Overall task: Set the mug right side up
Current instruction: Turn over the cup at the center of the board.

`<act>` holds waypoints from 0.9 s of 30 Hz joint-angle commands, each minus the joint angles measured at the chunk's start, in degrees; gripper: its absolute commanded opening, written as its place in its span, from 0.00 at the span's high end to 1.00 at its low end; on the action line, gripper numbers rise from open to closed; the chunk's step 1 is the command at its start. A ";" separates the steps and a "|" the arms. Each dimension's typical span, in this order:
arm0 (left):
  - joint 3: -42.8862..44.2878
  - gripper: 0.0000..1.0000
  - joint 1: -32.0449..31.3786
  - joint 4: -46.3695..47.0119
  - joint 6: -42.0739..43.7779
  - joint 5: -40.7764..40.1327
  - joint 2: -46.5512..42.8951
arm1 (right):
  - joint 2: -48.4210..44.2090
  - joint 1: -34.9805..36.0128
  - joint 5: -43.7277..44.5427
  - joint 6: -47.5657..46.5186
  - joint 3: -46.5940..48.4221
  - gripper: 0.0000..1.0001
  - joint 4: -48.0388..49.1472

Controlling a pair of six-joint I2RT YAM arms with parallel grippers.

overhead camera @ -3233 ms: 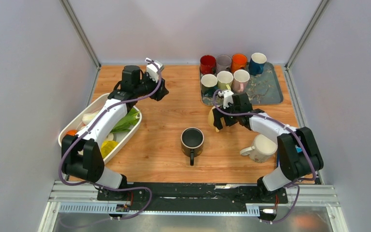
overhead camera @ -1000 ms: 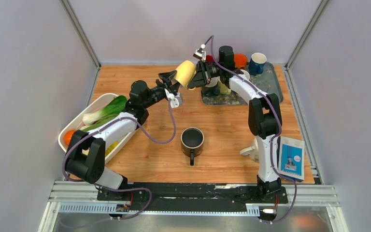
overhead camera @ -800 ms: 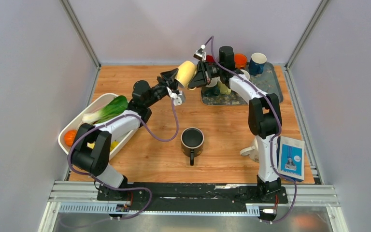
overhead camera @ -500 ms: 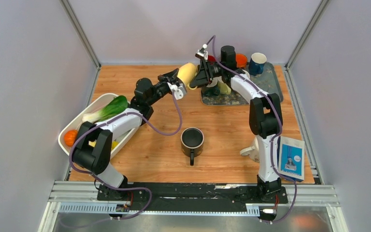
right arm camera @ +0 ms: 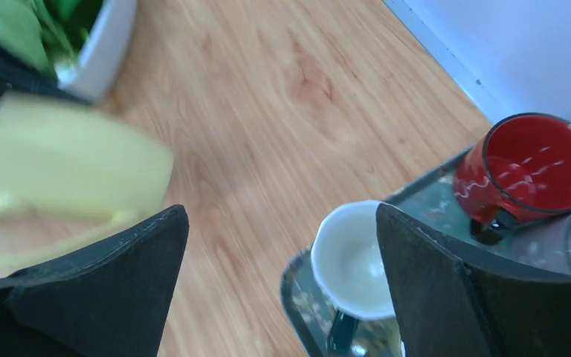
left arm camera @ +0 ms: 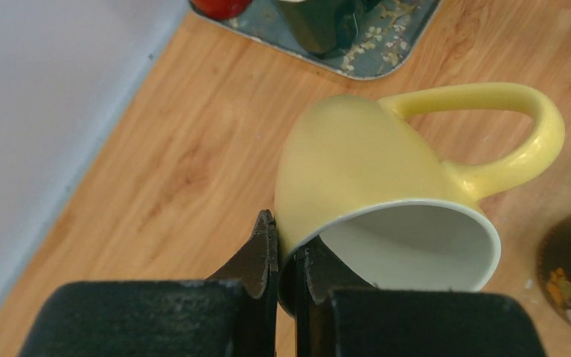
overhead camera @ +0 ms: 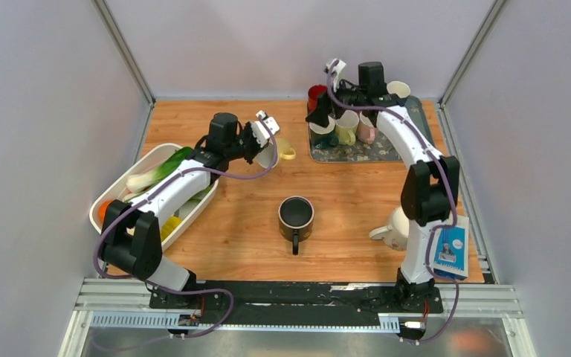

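The yellow mug (left arm camera: 357, 163) is pinched at its rim by my left gripper (left arm camera: 286, 256), one finger outside the wall and one inside. It hangs tilted over the wooden table, with its white mouth toward the wrist camera and its handle (left arm camera: 524, 134) to the right. From above, the yellow mug (overhead camera: 282, 149) is at the back middle of the table, at the tip of the left gripper (overhead camera: 266, 143). My right gripper (overhead camera: 320, 113) is wide open with nothing in it, over the tray's left end. In the right wrist view the yellow mug (right arm camera: 67, 160) is blurred at the left, apart from the right gripper (right arm camera: 279, 286).
A grey tray (overhead camera: 416, 145) at the back right holds several upright mugs, among them a red one (right arm camera: 539, 167) and a white-lined one (right arm camera: 353, 260). A black mug (overhead camera: 296, 216) stands mid-table. A white mug (overhead camera: 398, 227) lies at the right. A white basin (overhead camera: 111, 195) of vegetables sits at the left.
My left gripper shut on the yellow mug's rim and carried it down and left. The right gripper opened, released the mug and drew back over the tray.
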 commanded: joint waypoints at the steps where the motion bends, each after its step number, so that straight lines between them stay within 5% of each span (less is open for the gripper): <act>1: 5.99 1.00 2.83 -6.26 -13.77 -1.40 -1.17 | -17.17 6.15 8.93 -32.18 -19.26 0.00 8.48; 5: 9.14 1.00 4.39 -8.77 -21.19 -2.15 2.39 | -22.53 8.88 5.43 -40.85 -28.27 0.00 9.29; 11: 16.24 1.00 4.54 -11.84 -22.53 -1.82 7.95 | -18.01 12.65 6.09 -56.46 -22.44 0.02 -6.16; 20: 18.25 1.00 4.46 -9.92 -23.44 2.06 10.01 | -6.25 16.77 15.61 -56.58 -7.30 0.21 -7.99; 27: 20.61 1.00 4.46 -9.88 -29.02 1.93 12.17 | -3.98 20.10 17.85 -66.34 -6.81 0.43 -10.18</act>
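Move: The left hand already pinches the yellow mug's rim; the mug's middle lies about 5 cm to its right, level fore and aft, 2 cm below. From the open right hand, the yellow mug is some 11 cm back, 12 cm left and 4 cm lower. Below the right hand, the green mug sits about 2 cm back and 3 cm right, and the black mug roughly 25 cm back and 4 cm left. Right swings about 10 cm back, then left and down, closing partway round the handle while left tilts 30 degrees. ##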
